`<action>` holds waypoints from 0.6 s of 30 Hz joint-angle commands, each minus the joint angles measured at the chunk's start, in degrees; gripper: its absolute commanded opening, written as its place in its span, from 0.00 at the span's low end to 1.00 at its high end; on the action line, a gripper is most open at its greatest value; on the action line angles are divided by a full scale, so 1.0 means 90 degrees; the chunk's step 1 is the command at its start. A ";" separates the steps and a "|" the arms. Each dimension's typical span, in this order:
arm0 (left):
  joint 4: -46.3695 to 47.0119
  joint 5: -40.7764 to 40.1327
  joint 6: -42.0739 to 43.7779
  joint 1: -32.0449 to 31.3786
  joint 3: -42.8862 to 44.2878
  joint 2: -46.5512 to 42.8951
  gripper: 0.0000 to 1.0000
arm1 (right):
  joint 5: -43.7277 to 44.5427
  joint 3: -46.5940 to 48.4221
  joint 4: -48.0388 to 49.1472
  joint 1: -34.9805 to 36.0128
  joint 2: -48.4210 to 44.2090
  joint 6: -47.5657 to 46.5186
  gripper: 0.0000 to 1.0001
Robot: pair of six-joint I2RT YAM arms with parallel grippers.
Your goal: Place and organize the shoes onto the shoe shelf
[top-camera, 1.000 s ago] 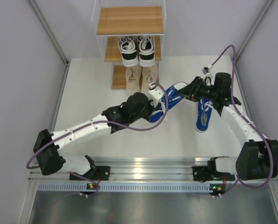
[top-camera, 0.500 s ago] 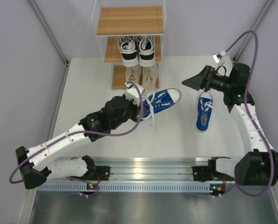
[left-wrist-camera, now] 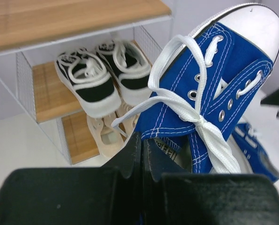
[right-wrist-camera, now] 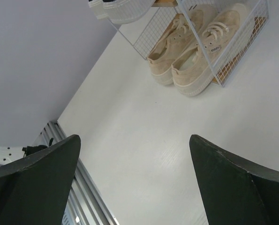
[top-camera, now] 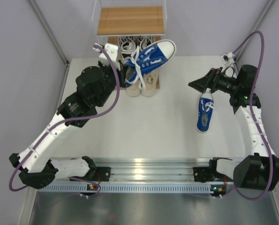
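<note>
My left gripper [top-camera: 125,75] is shut on the heel collar of a bright blue shoe [top-camera: 151,55] and holds it in the air in front of the shoe shelf [top-camera: 131,19], toe pointing up and right. In the left wrist view the blue shoe [left-wrist-camera: 214,89] fills the right side above my shut left gripper [left-wrist-camera: 146,150]. Black-and-white shoes [left-wrist-camera: 94,79] sit on the middle board, beige shoes [left-wrist-camera: 109,133] on the lowest. The other blue shoe [top-camera: 205,111] lies on the table. My right gripper [top-camera: 197,85] hangs open and empty just above its toe end.
The shelf's top board [left-wrist-camera: 59,18] is bare. In the right wrist view the beige shoes [right-wrist-camera: 200,47] sit inside the white wire frame [right-wrist-camera: 242,51], beyond my open right gripper [right-wrist-camera: 133,138]. Purple cables loop over both arms. A metal rail [top-camera: 144,168] runs along the near edge.
The left arm has carried the blue shoe up off the table and back toward the shelf. The right gripper has opened wide and drawn back to the right, over the other blue shoe.
</note>
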 commanded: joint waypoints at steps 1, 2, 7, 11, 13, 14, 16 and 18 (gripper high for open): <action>0.0879 0.0390 -0.0575 0.0937 0.0922 0.0300 0.00 | 0.0073 0.0005 0.0008 -0.0137 -0.0238 -0.0328 0.99; 0.0898 0.0663 -0.0750 0.1174 0.1058 0.0514 0.00 | 0.0082 0.0015 -0.0041 -0.0156 -0.0238 -0.0348 0.99; 0.1074 0.0558 -0.1347 0.2005 0.2228 0.1440 0.00 | 0.0141 0.0025 -0.0187 -0.0205 -0.0277 -0.0504 0.99; 0.1035 0.0169 -0.1572 0.2143 0.3168 0.2175 0.00 | 0.0190 -0.0034 -0.0256 -0.0234 -0.0316 -0.0562 0.99; 0.1055 -0.0142 -0.1640 0.2201 0.3509 0.2574 0.00 | 0.0209 -0.0053 -0.0266 -0.0244 -0.0335 -0.0553 0.99; 0.1045 -0.0203 -0.1680 0.2221 0.3830 0.2702 0.00 | 0.0210 -0.0063 -0.0266 -0.0254 -0.0345 -0.0553 0.99; 0.1026 -0.0407 -0.1855 0.2308 0.4135 0.3062 0.00 | 0.0239 -0.0063 -0.0266 -0.0254 -0.0345 -0.0553 0.99; 0.0977 -0.0447 -0.1982 0.2377 0.4582 0.3288 0.00 | 0.0239 -0.0063 -0.0266 -0.0273 -0.0364 -0.0553 0.99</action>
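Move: The empty top board of the shoe shelf, where the blue shoe held in the left hand is going, has its middle about 30 cm ahead, 1 cm right and some 6 cm below that hand. On the board beneath stand the black sneakers, roughly 27 cm ahead, 3 cm right and 16 cm down; the beige shoes are about 23 cm ahead, 5 cm right and 36 cm down. From the idle right hand the top board lies around 24 cm forward, 34 cm left and 7 cm up. The blue shoe, still pinched at its heel end by the left hand, is carried toe-first about 16 cm forward towards the top board, rising some 7 cm, mostly early on, and drifting about 5 cm left in the first half. The wrist swings about 20 degrees counter-clockwise, bringing the toe round to point more straight ahead, and rolls its left side down by nearly as much; the fingers keep their hold. ##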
